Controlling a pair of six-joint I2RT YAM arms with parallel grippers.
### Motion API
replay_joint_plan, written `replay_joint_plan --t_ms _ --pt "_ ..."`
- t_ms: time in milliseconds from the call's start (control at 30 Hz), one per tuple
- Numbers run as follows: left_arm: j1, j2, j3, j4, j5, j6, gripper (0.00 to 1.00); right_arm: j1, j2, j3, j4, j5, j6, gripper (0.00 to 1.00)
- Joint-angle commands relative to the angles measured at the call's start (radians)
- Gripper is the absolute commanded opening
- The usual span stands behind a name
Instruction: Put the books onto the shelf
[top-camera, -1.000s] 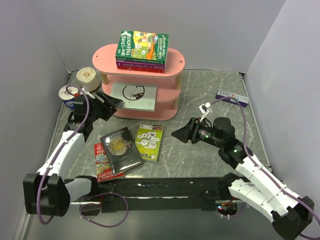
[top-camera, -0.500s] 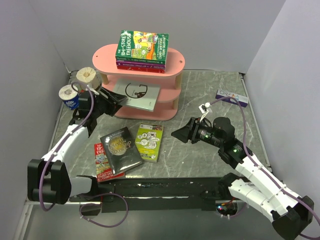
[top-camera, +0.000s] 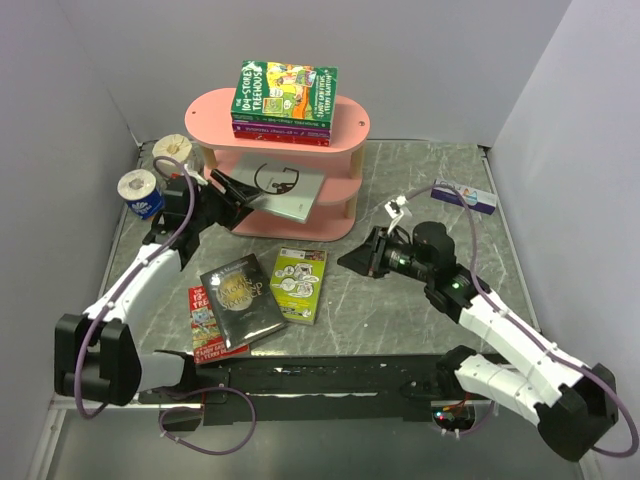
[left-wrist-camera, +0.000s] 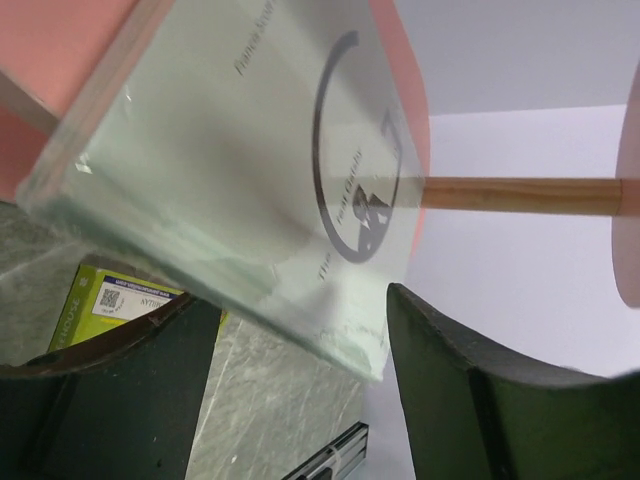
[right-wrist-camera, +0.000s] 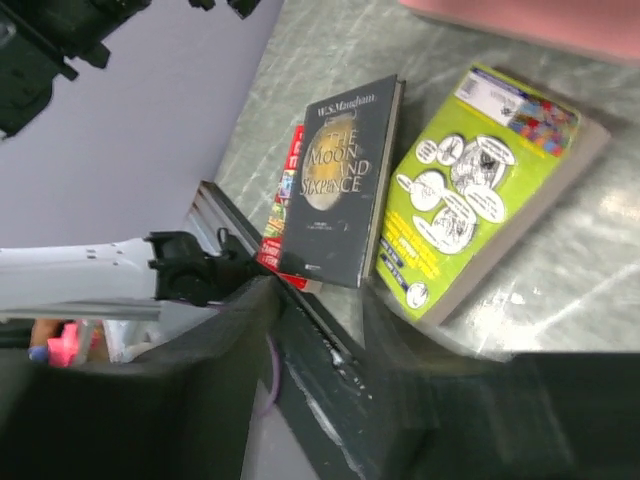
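Observation:
The pink shelf (top-camera: 348, 130) carries a stack of books (top-camera: 285, 98) with a green cover uppermost. A grey book with a big "G" (top-camera: 283, 188) lies on the middle board, its near end sticking out to the front. My left gripper (top-camera: 238, 196) is open at that end; in the left wrist view the grey book's (left-wrist-camera: 230, 170) corner sits just ahead of the spread fingers, ungripped. On the table lie a dark book (top-camera: 240, 298), a lime-green book (top-camera: 298, 284) and a red book (top-camera: 205, 328) under the dark one. My right gripper (top-camera: 355, 260) hovers right of the lime-green book (right-wrist-camera: 480, 190), almost closed and empty.
Two paper rolls (top-camera: 137, 188) (top-camera: 176, 150) stand by the left wall behind my left arm. A small white-and-blue box (top-camera: 463, 195) lies at the back right. Walls close in on both sides, and a black rail (top-camera: 330, 372) runs along the near edge.
My left gripper has moved right toward the shelf, and the grey book has slid a little further onto its board. My right arm has swung left toward the lime-green book, its jaws narrowing.

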Motion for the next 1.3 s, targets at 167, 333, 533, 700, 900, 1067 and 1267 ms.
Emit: replay_joint_plan --t_ms 167,333,533,700,900,1067,1267 --pt "-0.002 -0.128 0.019 -0.025 -0.013 0.052 0.71 0.092 0.23 0.164 0.237 -0.051 0.065 0.0" --pt "0.0 -0.191 -0.009 -0.031 -0.05 0.082 0.72 0.116 0.345 0.21 0.294 -0.058 0.094 0.0" --pt "0.006 -0.174 -0.001 -0.083 -0.035 0.099 0.71 0.134 0.462 0.279 0.304 -0.034 0.114 0.0" --pt "0.017 -0.249 -0.03 -0.125 -0.076 0.125 0.7 0.142 0.524 0.296 0.363 0.014 0.183 0.0" --pt "0.038 -0.367 -0.065 -0.19 -0.119 0.151 0.7 0.142 0.584 0.265 0.481 0.107 0.296 0.0" --pt "0.046 -0.452 -0.091 -0.238 -0.162 0.162 0.7 0.142 0.629 0.323 0.433 0.164 0.297 0.0" --pt "0.051 -0.523 -0.099 -0.293 -0.192 0.185 0.71 0.122 0.661 0.354 0.416 0.204 0.303 0.0"
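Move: The grey book on the middle shelf has its middle about 18 cm ahead of the right hand, 15 cm to its left and roughly level; its near right corner juts towards that hand. The green book on the table is some 12 cm left, 3 cm ahead and 16 cm below, the dark book 26 cm left, level fore and aft, equally low. From the left hand, the grey book's middle is about 4 cm ahead, 9 cm right, slightly below. Right hand shuts, travels 15 cm left then forward to the grey book's near corner; left backs off, rising. ##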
